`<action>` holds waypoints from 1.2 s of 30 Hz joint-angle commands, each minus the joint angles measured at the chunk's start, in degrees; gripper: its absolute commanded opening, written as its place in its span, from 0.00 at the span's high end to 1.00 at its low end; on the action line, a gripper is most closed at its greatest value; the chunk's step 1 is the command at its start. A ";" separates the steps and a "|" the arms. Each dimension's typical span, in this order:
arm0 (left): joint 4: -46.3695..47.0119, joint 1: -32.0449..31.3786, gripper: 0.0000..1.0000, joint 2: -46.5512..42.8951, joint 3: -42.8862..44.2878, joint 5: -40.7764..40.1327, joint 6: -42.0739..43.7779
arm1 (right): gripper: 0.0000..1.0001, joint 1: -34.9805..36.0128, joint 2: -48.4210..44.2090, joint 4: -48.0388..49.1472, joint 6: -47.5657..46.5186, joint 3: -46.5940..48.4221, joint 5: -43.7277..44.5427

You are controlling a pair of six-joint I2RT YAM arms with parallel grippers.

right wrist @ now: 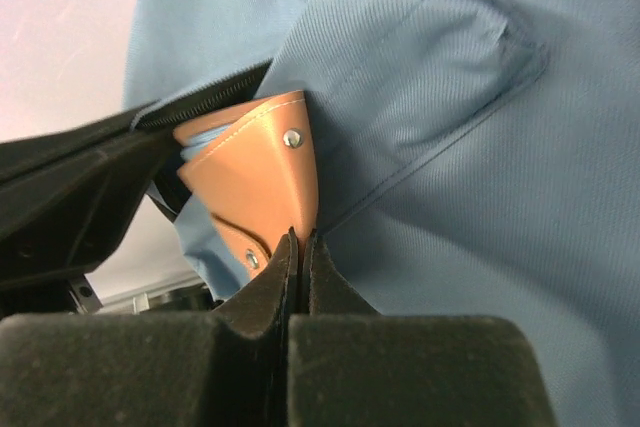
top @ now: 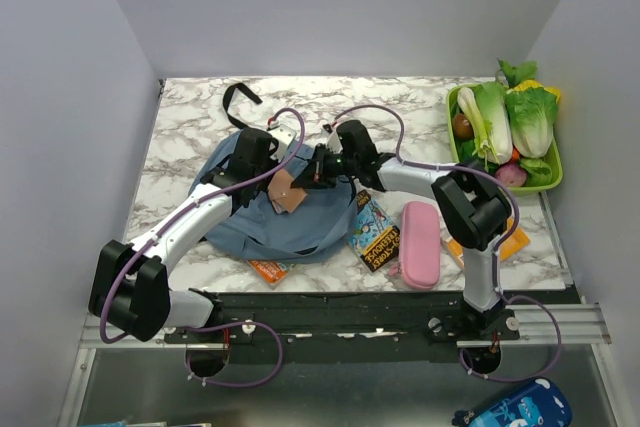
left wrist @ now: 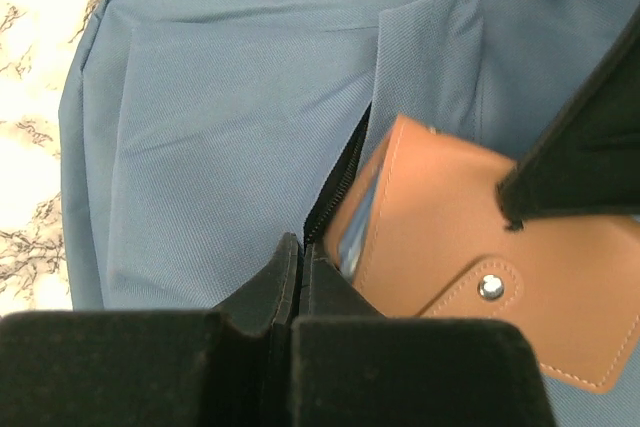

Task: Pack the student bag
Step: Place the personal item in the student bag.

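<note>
The student bag (top: 275, 222), dusty-blue fabric, lies mid-table with a black strap (top: 238, 97) trailing behind it. A tan leather flap (top: 288, 190) with metal snaps sticks up at its open black zipper. My left gripper (left wrist: 300, 247) is shut on the zipper edge of the bag (left wrist: 210, 147), just left of the tan flap (left wrist: 450, 217). My right gripper (right wrist: 302, 239) is shut on the lower tip of the flap (right wrist: 255, 172), against the blue fabric (right wrist: 470, 197). In the top view both grippers meet over the bag's top, left (top: 268, 169) and right (top: 305, 179).
A pink pencil case (top: 420, 244) and a colourful booklet (top: 375, 232) lie right of the bag. An orange book (top: 270, 269) pokes out under its near edge. A green tray (top: 552, 179) of vegetables stands at the back right. A bright blue pouch (top: 515, 409) lies below the table edge.
</note>
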 commanded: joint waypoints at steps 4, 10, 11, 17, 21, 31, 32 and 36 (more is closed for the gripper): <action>1.87 -0.12 1.00 -0.40 2.34 1.30 -0.89 | 1.00 2.67 -0.47 -3.05 -2.23 -3.39 -2.13; 1.25 -0.12 1.00 -0.49 2.51 3.49 -0.97 | 0.99 2.76 0.57 -3.14 -2.14 -1.04 -1.51; 0.99 -0.12 1.00 -0.58 2.51 4.28 -0.97 | 1.00 2.76 1.10 -3.40 -1.97 2.02 -1.34; -1.39 -0.12 1.00 -0.93 2.34 12.63 0.69 | 0.99 2.76 4.79 -4.80 -1.35 12.06 -0.11; -1.74 -0.12 1.00 -1.02 1.81 15.18 1.31 | 0.99 3.29 6.99 -5.60 -1.18 16.37 0.51; -2.97 -0.12 1.00 -0.93 2.51 18.53 1.49 | 0.99 4.17 15.43 -13.04 1.02 25.94 3.23; -2.97 -0.12 1.00 -0.84 2.60 18.61 1.57 | 1.00 4.43 16.04 -14.81 0.85 27.26 3.15; -3.32 -0.12 1.00 -0.93 2.42 19.40 2.19 | 0.99 4.52 15.43 -16.41 2.24 26.75 6.83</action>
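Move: The right hand pinches the personal item, a tan wallet; the bag's zipper opening lies about 5 cm to its left, 1 cm ahead and 3 cm lower. From this hand the blue-yellow book is roughly 17 cm right and 10 cm back, the orange book 6 cm left and 19 cm back, both some 9 cm lower. The left hand keeps hold of the zipper edge, the opening about 2 cm to its right, 1 cm ahead and just below. Right hand dips back about 3 cm, then works left and forward, pushing the wallet under the left-held zipper edge. ##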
